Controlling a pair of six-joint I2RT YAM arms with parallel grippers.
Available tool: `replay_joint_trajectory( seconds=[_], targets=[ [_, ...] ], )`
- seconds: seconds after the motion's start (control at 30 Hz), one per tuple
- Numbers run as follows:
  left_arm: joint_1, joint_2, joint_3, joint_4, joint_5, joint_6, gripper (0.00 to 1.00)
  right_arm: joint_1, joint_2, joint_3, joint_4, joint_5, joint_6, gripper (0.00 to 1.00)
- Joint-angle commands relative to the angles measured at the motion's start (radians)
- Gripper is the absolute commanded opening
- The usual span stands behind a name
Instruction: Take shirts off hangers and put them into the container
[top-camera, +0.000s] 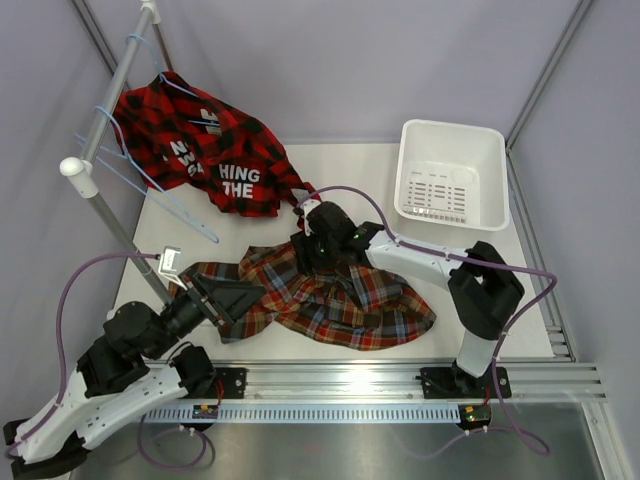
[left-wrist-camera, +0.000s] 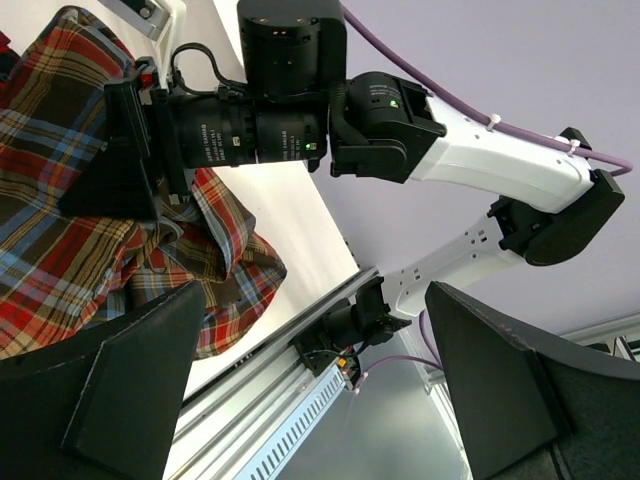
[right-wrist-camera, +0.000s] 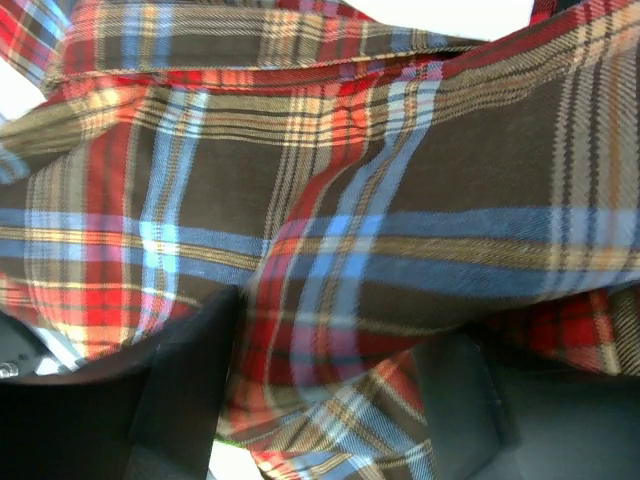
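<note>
The red-and-black check shirt (top-camera: 205, 150) hangs on a light-blue hanger (top-camera: 172, 84) on the rack. An empty light-blue hanger (top-camera: 170, 205) hangs below it. The multicolour plaid shirt (top-camera: 335, 295) (left-wrist-camera: 60, 240) (right-wrist-camera: 330, 200) lies crumpled on the table. My right gripper (top-camera: 318, 248) (right-wrist-camera: 330, 390) presses down on its far edge, with a fold of cloth filling the gap between both fingers (right-wrist-camera: 185, 385); whether they pinch it does not show. My left gripper (top-camera: 228, 298) (left-wrist-camera: 315, 390) is open and empty at the shirt's left edge. The white container (top-camera: 492, 170) stands at the back right with nothing in it.
The rack's white-and-grey pole (top-camera: 110, 75) slants across the left side, ending in a white knob (top-camera: 75, 168), and its leg (top-camera: 135, 255) stands near my left arm. A metal rail (top-camera: 400, 385) (left-wrist-camera: 270, 420) runs along the table's near edge. Grey walls enclose the table.
</note>
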Motion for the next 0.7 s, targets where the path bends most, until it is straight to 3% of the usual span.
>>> replay_joint_trajectory(
  seconds=[0.0, 0.07, 0.27, 0.4, 0.5, 0.67],
  targets=[
    [-0.001, 0.016, 0.058, 0.003, -0.017, 0.007, 0.99, 0.013, 0.006, 0.026, 0.065, 0.000, 0.017, 0.45],
    [-0.001, 0.019, 0.060, 0.001, -0.016, 0.008, 0.99, 0.014, 0.000, 0.028, 0.051, 0.033, 0.010, 0.00],
    [-0.001, 0.019, 0.044, 0.030, 0.007, 0.010, 0.99, 0.016, -0.280, 0.031, 0.080, 0.276, -0.123, 0.00],
    [-0.001, 0.025, 0.040, 0.058, 0.042, 0.012, 0.99, 0.022, -0.512, 0.080, 0.192, 0.480, -0.402, 0.00],
    [-0.001, 0.036, 0.028, 0.075, 0.062, 0.010, 0.99, 0.022, -0.616, 0.109, 0.369, 0.457, -0.610, 0.00],
    [-0.001, 0.051, 0.001, 0.134, 0.107, 0.012, 0.99, 0.025, -0.672, 0.276, 0.401, 0.408, -0.846, 0.00]
  ],
)
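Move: The right hand is down in the heaped plaid shirt with its fingers still partly open; the shirt's middle lies about 8 cm nearer the base, 4 cm left and some 4 cm below. The container is around 18 cm farther out and 32 cm to the right, at about hand height. The red-black shirt hangs some 18 cm ahead, 18 cm left and 12 cm higher. From the left hand the plaid shirt's middle is roughly 6 cm ahead, 13 cm right and 22 cm below. The right fingers finish closing and pinch a fold of the plaid shirt, then keep it gripped as the hand sweeps up fast, over 40 cm, swinging some 14 cm right as well. On the way the wrist tips up about 70 degrees, so the fingers go from pointing steeply down to about level. ##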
